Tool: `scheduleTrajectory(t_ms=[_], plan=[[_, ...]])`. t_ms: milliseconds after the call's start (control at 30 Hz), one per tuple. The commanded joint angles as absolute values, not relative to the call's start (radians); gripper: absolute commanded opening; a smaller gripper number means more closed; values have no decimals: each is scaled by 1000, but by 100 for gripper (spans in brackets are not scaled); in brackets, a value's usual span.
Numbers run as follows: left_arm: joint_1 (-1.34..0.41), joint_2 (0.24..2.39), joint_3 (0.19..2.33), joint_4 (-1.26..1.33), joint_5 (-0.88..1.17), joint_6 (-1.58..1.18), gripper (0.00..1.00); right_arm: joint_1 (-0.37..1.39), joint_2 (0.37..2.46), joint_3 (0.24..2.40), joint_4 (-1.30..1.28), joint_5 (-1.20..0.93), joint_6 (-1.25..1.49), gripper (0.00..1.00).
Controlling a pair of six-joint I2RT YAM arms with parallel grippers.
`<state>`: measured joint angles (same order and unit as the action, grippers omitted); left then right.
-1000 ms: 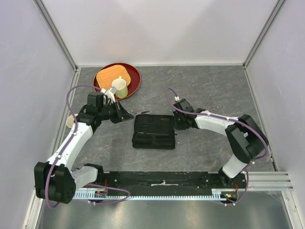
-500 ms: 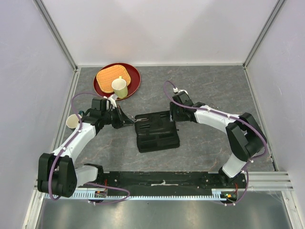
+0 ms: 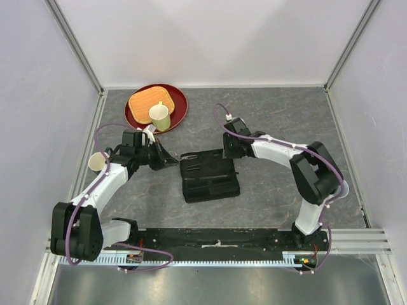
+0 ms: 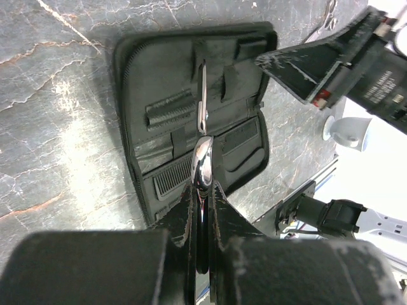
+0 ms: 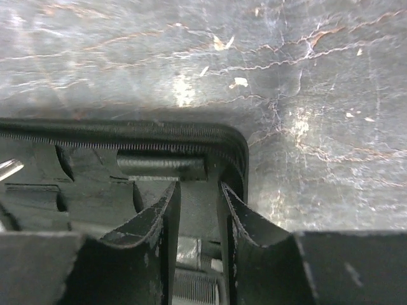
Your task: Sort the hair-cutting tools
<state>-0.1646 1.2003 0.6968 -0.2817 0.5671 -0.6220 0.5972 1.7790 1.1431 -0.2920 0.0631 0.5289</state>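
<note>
The black zip case (image 3: 208,175) lies open in the middle of the table. My left gripper (image 3: 170,161) hovers at its left edge, shut on a silver pair of scissors (image 4: 203,160). Their slim metal reaches out over the case's pockets. A black comb (image 4: 170,180) sits in a pocket of the near half. My right gripper (image 3: 227,150) hangs over the case's far right corner (image 5: 232,143). Its jaws stand apart and hold nothing, with the lining and comb teeth (image 5: 194,287) showing below them. In the left wrist view, the right gripper (image 4: 299,67) shows above the case.
A red round tray (image 3: 179,100) at the back left carries a woven orange mat (image 3: 145,101) and a pale cup (image 3: 159,116). A second cup (image 3: 96,162) stands by the left wall. Enclosure walls ring the table, and a black rail (image 3: 216,238) runs along the front.
The case has turned slightly and shifted. My right gripper let go of it, opened, and moved back-left to its far corner. The left gripper, still shut on the scissors, moved a little nearer the case.
</note>
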Motion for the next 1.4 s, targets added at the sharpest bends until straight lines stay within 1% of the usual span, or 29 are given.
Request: scheduleTrajectory(t_ms=[0, 67, 233, 467, 567, 733, 833, 1000, 1167, 1267, 1367], plan=[[-158, 1221, 701, -239, 586, -653, 2, 594, 1880, 1196, -328, 109, 558, 35], [-158, 1218, 674, -223, 591, -664, 2, 592, 1910, 1193, -327, 150, 558, 35], [-158, 1226, 638, -192, 588, -684, 2, 592, 1943, 1190, -325, 144, 555, 35], [-153, 1268, 600, -129, 563, -696, 2, 592, 1928, 1167, -318, 133, 560, 36], [-150, 1292, 568, -57, 581, -722, 2, 592, 1927, 1154, -316, 132, 561, 37], [-149, 1338, 519, 44, 624, -787, 2, 594, 1922, 1128, -314, 127, 572, 37], [-147, 1354, 497, 75, 675, -807, 2, 597, 1914, 1117, -318, 127, 572, 37], [-144, 1364, 437, 222, 778, -856, 2, 606, 1911, 1115, -321, 126, 574, 38], [-146, 1419, 416, 333, 859, -902, 2, 615, 1914, 1123, -321, 126, 574, 39], [-144, 1449, 407, 409, 893, -928, 2, 621, 1914, 1126, -325, 126, 574, 39], [-146, 1459, 406, 425, 888, -927, 2, 621, 1914, 1126, -325, 126, 574, 39]])
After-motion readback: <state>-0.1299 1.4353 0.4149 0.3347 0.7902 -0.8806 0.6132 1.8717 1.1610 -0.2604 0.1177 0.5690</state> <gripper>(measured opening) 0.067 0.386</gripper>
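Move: The left hand still holds the thinning scissors, blades outward. The elastic loop they point at, in the case's far half, lies some 6 cm ahead, 8 cm right and 10 cm below that hand. The elastic pocket sits 3 cm nearer and 3 cm left of the loop, and the case's comb-filled near half is centred 8 cm back and 11 cm right of the left hand. The case's far right corner is about 3 cm ahead, 2 cm right and 3 cm below the right hand. Right fingertips, still partly open, come down about 3 cm just inside the case's far right corner, press on its far half and then hold nearly still. Meanwhile the left hand keeps its grip on the scissors and sinks about 5.5 cm, easing right late on, bringing the blades down towards the elastic loop while the wrist rolls some 15 degrees, its left side dropping. ##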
